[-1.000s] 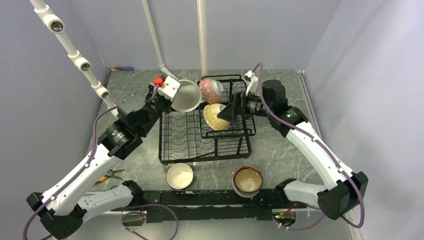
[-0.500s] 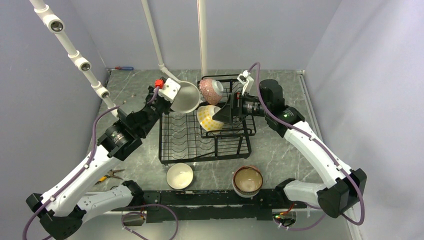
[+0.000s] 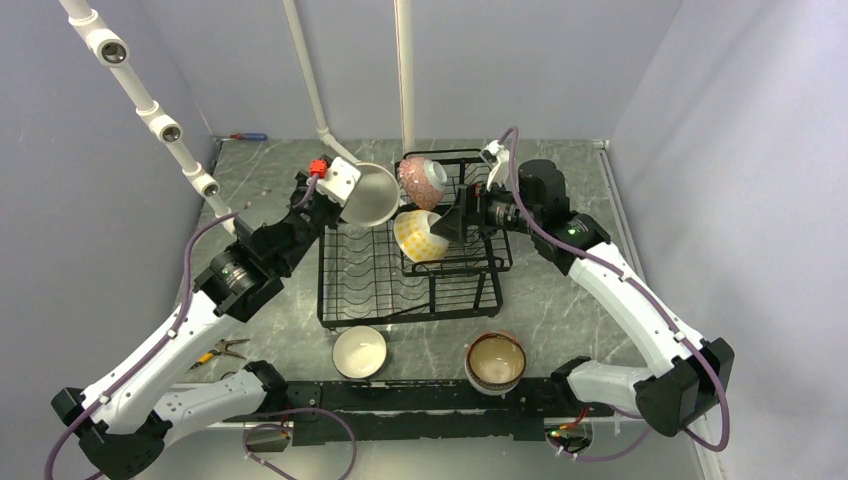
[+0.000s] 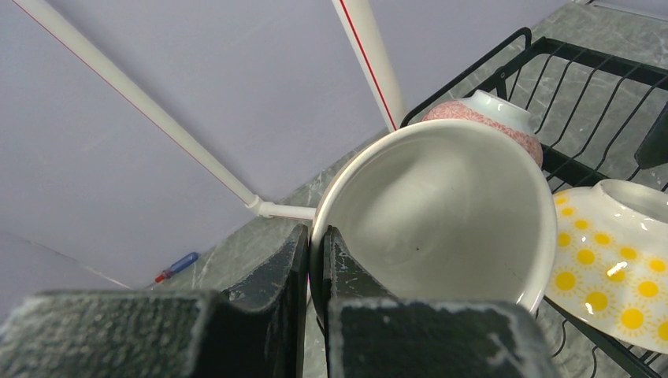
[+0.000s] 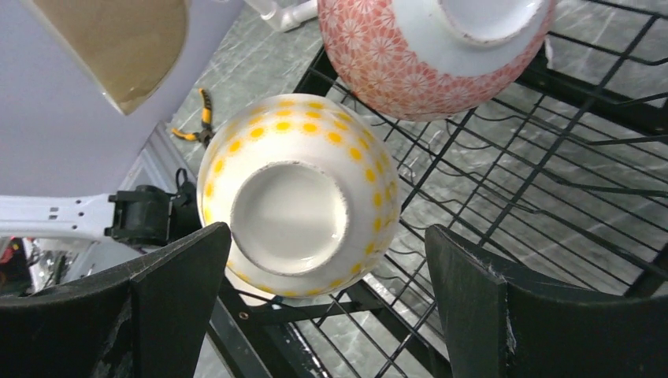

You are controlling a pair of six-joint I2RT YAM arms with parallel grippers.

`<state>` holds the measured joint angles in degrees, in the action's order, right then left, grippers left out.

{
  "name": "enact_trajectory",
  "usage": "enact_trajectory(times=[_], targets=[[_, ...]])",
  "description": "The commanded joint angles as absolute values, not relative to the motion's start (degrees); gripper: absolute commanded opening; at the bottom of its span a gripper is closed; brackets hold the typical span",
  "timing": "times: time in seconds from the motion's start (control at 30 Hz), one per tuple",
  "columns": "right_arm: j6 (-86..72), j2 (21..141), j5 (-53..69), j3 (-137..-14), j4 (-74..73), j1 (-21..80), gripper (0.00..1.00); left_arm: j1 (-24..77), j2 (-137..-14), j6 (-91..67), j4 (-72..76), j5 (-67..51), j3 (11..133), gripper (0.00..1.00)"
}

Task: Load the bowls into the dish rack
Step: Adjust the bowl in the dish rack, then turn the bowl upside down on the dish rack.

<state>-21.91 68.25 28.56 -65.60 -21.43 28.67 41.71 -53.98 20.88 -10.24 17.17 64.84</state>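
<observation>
My left gripper [image 4: 315,236] is shut on the rim of a plain white bowl [image 3: 372,195] [image 4: 441,213], held tilted in the air over the back left corner of the black wire dish rack [image 3: 400,290]. A pink-patterned bowl [image 3: 422,180] [image 5: 433,55] lies tipped in the raised basket. Beside it, a yellow-dotted bowl [image 3: 420,235] [image 5: 291,197] leans foot-up on the basket's left edge. My right gripper [image 3: 455,225] [image 5: 324,232] stands wide open around that bowl without gripping it. On the table in front of the rack sit a white bowl [image 3: 359,351] and a brown-rimmed stack [image 3: 496,361].
A white pipe frame [image 3: 150,110] runs up the left side and behind the rack. Yellow-handled pliers [image 3: 220,350] lie at the left front. A small screwdriver [image 3: 248,136] lies at the back left. Grey walls close in the table on three sides.
The yellow-dotted bowl has tipped leftward and settled lower on the basket edge. My right gripper has drawn back slightly and stands open. The left arm with the white bowl has barely shifted.
</observation>
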Motion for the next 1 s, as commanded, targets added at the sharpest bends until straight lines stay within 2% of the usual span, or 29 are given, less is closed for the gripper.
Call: enact_trajectory(times=[0.0, 0.4, 0.67, 0.8, 0.97], targets=[[-19.31, 65.95, 25.41, -69.33, -20.22, 28.84, 0.99, 41.75, -51.74, 21.7, -3.03, 15.96, 65.77, 0.03], [-18.89, 67.06, 32.45, -77.16, -14.71, 30.68, 0.98, 41.74, -55.78, 17.62, -2.6, 3.98, 71.76, 0.03], [-21.16, 71.6, 26.53, -81.57, -14.79, 33.33, 0.94, 41.75, -61.32, 11.3, -0.94, -4.5, 76.56, 0.03], [-19.91, 72.55, 21.23, -82.31, -15.69, 34.1, 0.84, 41.68, -61.96, 10.84, 0.77, -4.6, 76.19, 0.03], [-18.48, 74.18, 19.73, -83.32, -16.58, 34.96, 0.59, 41.75, -62.33, 11.17, 1.06, -4.12, 75.52, 0.03]])
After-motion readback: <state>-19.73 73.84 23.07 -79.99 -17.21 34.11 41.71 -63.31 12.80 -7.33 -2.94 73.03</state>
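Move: The left hand already pinches the white bowl's rim, and the upper rack tier's middle lies about 28 cm to its right, 5 ahead, 17 below. From the open right hand the white bowl's middle is some 18 cm left, 4 ahead, 7 above. The yellow bowl sits 5 cm to this hand's left, level ahead, 3 lower; the pink bowl 13 cm ahead, 5 left, 3 below. Left hand carries white bowl 8 cm rightward; right hand rises 9 cm, partly closing around the far rim. ##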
